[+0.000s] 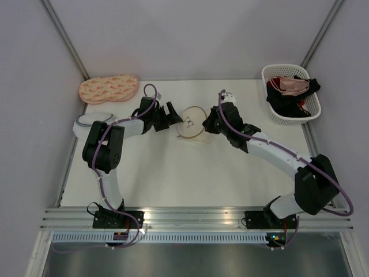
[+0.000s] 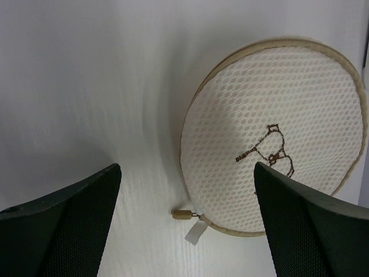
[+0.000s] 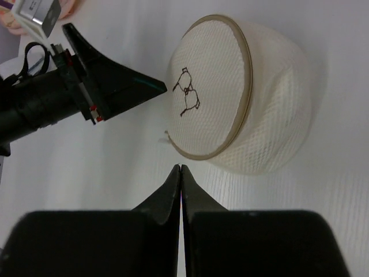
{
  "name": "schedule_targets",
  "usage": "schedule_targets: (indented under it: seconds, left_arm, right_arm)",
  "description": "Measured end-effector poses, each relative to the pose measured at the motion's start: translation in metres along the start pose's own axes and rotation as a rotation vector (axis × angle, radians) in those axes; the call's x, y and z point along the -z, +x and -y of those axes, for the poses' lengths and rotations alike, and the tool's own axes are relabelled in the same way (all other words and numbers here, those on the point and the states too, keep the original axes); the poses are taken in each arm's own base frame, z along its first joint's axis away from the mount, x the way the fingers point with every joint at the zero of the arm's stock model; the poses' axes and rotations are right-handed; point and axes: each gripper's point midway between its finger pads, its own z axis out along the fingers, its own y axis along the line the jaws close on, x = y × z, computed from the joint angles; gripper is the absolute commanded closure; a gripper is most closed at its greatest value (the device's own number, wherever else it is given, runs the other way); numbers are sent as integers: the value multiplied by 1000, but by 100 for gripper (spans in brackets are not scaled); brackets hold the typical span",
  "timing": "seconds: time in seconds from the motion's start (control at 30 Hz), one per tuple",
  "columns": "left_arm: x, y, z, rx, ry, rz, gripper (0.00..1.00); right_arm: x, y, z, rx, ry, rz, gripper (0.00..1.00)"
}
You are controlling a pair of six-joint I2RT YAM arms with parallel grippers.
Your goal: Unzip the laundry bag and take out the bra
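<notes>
The laundry bag [image 1: 194,123] is a round cream mesh pouch lying on the white table, tilted so its flat face with the dark bra symbol faces left. It also shows in the left wrist view [image 2: 277,127] and the right wrist view [image 3: 230,92]. Its brass zip pull [image 2: 182,214] lies on the table at the rim's lower left, with the zip closed. My left gripper [image 1: 174,115] [image 2: 185,167] is open just left of the bag, and the pull sits between its fingers. My right gripper [image 1: 209,123] [image 3: 181,167] is shut and empty, close beside the bag's right side. The bra is hidden.
A white basket [image 1: 311,118] at the back right holds pink and black garments. A long peach patterned pouch [image 1: 108,89] lies at the back left. A white mesh pouch with a grey-blue rim [image 1: 86,120] lies under my left arm.
</notes>
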Motion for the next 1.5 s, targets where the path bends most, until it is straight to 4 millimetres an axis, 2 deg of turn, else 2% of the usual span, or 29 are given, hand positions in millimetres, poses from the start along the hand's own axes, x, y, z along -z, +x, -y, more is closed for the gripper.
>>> schedule_targets:
  seconds: [0.1, 0.23, 0.33, 0.43, 0.53, 0.63, 0.83, 0.97, 1.07, 1.1, 1.2, 1.23, 1.27, 1.3, 1.4, 1.43, 1.5]
  left_arm:
    - [0, 4, 0, -4, 18, -8, 0]
    - [0, 9, 3, -10, 52, -16, 0]
    - [1, 10, 4, -12, 69, -14, 0]
    - [2, 10, 4, -12, 80, -16, 0]
    - [2, 10, 5, -11, 92, -21, 0]
    - [3, 9, 7, -13, 102, -20, 0]
    - [3, 7, 14, -24, 140, -16, 0]
    - [6, 5, 30, -40, 220, -18, 1]
    - [6, 8, 40, -54, 263, -38, 10]
    - [5, 9, 43, -60, 273, -46, 21]
    - [2, 20, 51, -83, 307, -85, 39]
    - [1, 24, 52, -87, 315, -100, 51]
    - [0, 30, 53, -91, 325, -119, 57]
    - [-1, 35, 52, -96, 330, -136, 67]
    - [-2, 45, 49, -102, 339, -174, 86]
    - [-2, 47, 49, -103, 344, -183, 98]
    - [-1, 49, 49, -106, 349, -190, 98]
  right_arm:
    - [-37, -5, 12, -21, 10, -37, 100]
    - [-76, -4, 20, -64, -39, -92, 100]
    - [-99, 4, 39, -114, -49, -137, 99]
    - [-116, 20, 67, -142, 4, -185, 100]
    - [-122, 38, 87, -144, 80, -231, 100]
    - [-121, 47, 98, -132, 128, -255, 100]
    - [-123, 49, 100, -108, 143, -264, 100]
    - [-124, 51, 102, -98, 143, -269, 100]
    - [-125, 53, 102, -95, 140, -275, 100]
    - [-125, 53, 102, -94, 139, -277, 100]
    - [-125, 53, 102, -91, 136, -279, 100]
    - [-125, 53, 101, -89, 135, -279, 100]
    - [-125, 53, 101, -87, 134, -281, 100]
    - [-125, 53, 101, -84, 134, -282, 99]
    - [-125, 54, 101, -78, 129, -287, 100]
    - [-125, 54, 100, -75, 124, -290, 100]
    - [-124, 55, 98, -67, 111, -296, 100]
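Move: The laundry bag's middle lies about 8 cm right of the open left hand, 2 cm back and 3 cm below. Its zip pull sits some 5 cm back, 3 cm right and 4 cm below the left hand. From the shut right hand the bag is roughly 10 cm ahead, 3 cm left and 15 cm below; the white basket stands about 24 cm ahead, 32 cm right and 13 cm below. Shut right fingers sink 15 cm and forward onto the bag; left goes right-back 7 cm, pinching its rim. ##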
